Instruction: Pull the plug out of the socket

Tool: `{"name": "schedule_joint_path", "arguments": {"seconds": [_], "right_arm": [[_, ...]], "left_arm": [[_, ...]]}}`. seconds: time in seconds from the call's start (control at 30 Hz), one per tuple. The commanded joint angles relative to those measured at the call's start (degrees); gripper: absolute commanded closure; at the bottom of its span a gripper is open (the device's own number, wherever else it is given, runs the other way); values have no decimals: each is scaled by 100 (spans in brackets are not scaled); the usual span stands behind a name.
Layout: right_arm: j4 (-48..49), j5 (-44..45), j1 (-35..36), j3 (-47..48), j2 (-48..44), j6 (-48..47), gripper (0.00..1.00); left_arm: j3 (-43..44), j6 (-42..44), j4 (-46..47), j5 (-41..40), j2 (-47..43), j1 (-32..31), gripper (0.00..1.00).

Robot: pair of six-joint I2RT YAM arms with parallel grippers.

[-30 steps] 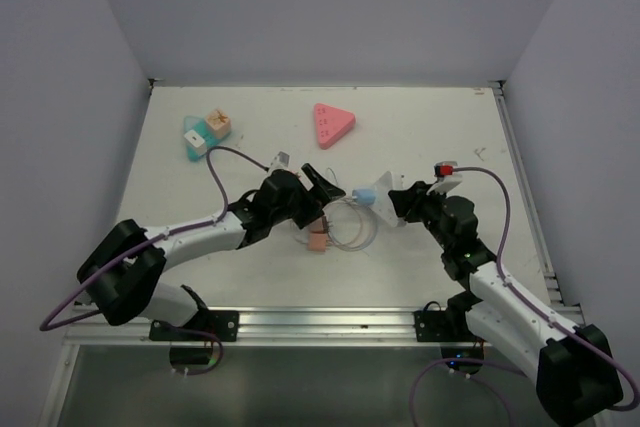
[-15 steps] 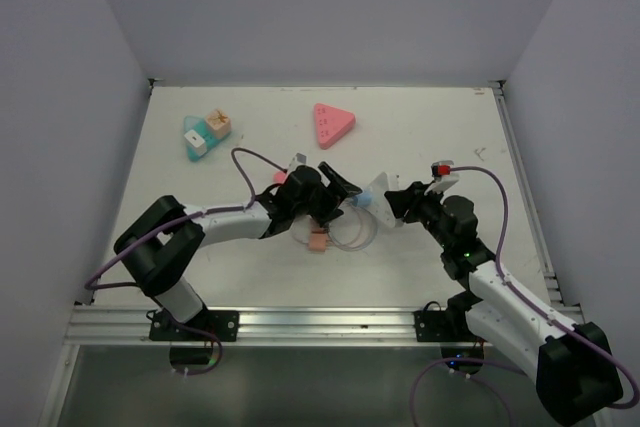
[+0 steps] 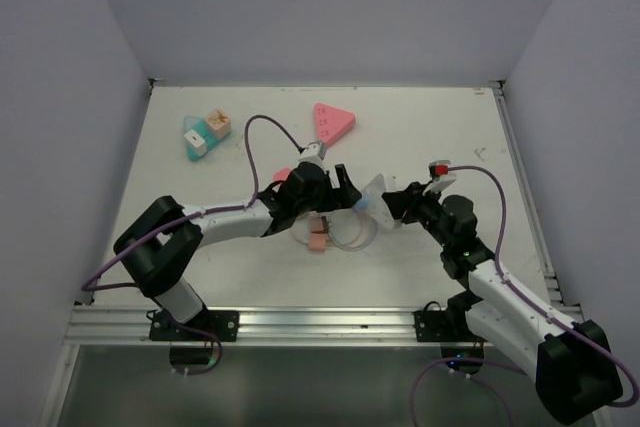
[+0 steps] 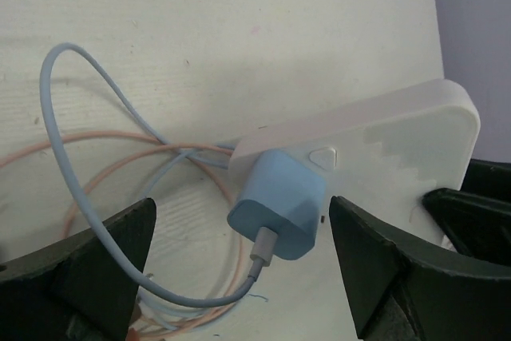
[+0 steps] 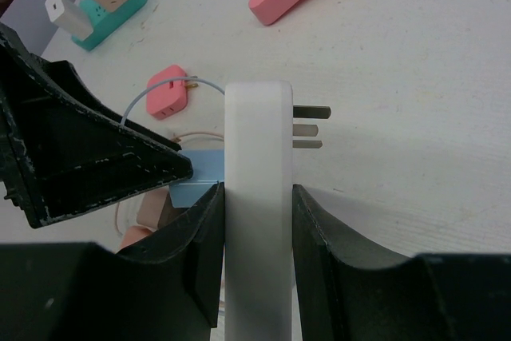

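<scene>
The light-blue plug [image 4: 279, 205] sits plugged into the face of the white socket [image 4: 363, 145], with its blue cable looping off to the left. My left gripper [image 4: 241, 207] is open, one finger on each side of the plug, touching neither side. In the right wrist view my right gripper [image 5: 257, 253] is shut on the white socket [image 5: 257, 181], held on edge with its metal prongs [image 5: 311, 125] pointing right and the blue plug [image 5: 196, 175] on its left face. From above, the left gripper [image 3: 347, 190] and right gripper [image 3: 392, 203] meet at mid-table.
A pink triangular socket [image 3: 333, 123] lies at the back centre. A teal socket [image 3: 197, 134] with a white and a tan plug is at the back left. A pink adapter [image 5: 168, 93], a salmon plug [image 3: 318, 240] and coiled cables [image 3: 348, 232] lie under the grippers.
My left gripper has swung right and away from me until its open fingers flank the blue plug. The right gripper has kept its hold on the socket and edged slightly left.
</scene>
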Motion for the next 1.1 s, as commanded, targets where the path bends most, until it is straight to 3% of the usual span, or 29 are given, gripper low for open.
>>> {"name": "schedule_joint_path", "arguments": {"seconds": [0.0, 0.27, 0.67, 0.97, 1.07], "right_arm": [[624, -193, 8, 306, 5, -25, 100], [659, -273, 8, 324, 110, -25, 100], [685, -378, 8, 341, 154, -34, 100], [677, -431, 8, 359, 163, -51, 100], [685, -413, 8, 359, 172, -69, 100]], "left_arm": [[70, 1772, 628, -269, -75, -107, 7], [-80, 2389, 1570, 196, 57, -204, 9], [25, 2812, 1245, 249, 330, -231, 16], [114, 2689, 1227, 653, 427, -231, 37], [70, 2627, 1236, 715, 391, -231, 52]]}}
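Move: The blue plug, seated in the white socket board that the right gripper holds up, lies just off the left fingertips: about 3 cm to the left hand's right, 2 cm back and 1 cm lower. The board's middle is some 7 cm to that hand's right and 2 cm back, at nearly its height. On the table, the brown plug lies roughly 7 cm left, 9 cm back and 8 cm down. From the right hand, the blue plug is some 7 cm left and 1 cm ahead, slightly lower. The blue plug is taken between the left fingers: the left hand works about 2 cm to the right, rising some 2 cm and sinking again to just under its starting height, while its wrist tips the fingers up and swings clockwise, each about 20 degrees. The wide-open fingers then close by nearly half, pads coming up against both sides of the plug. The right hand keeps its grip on the board, easing it about 1 cm left. ##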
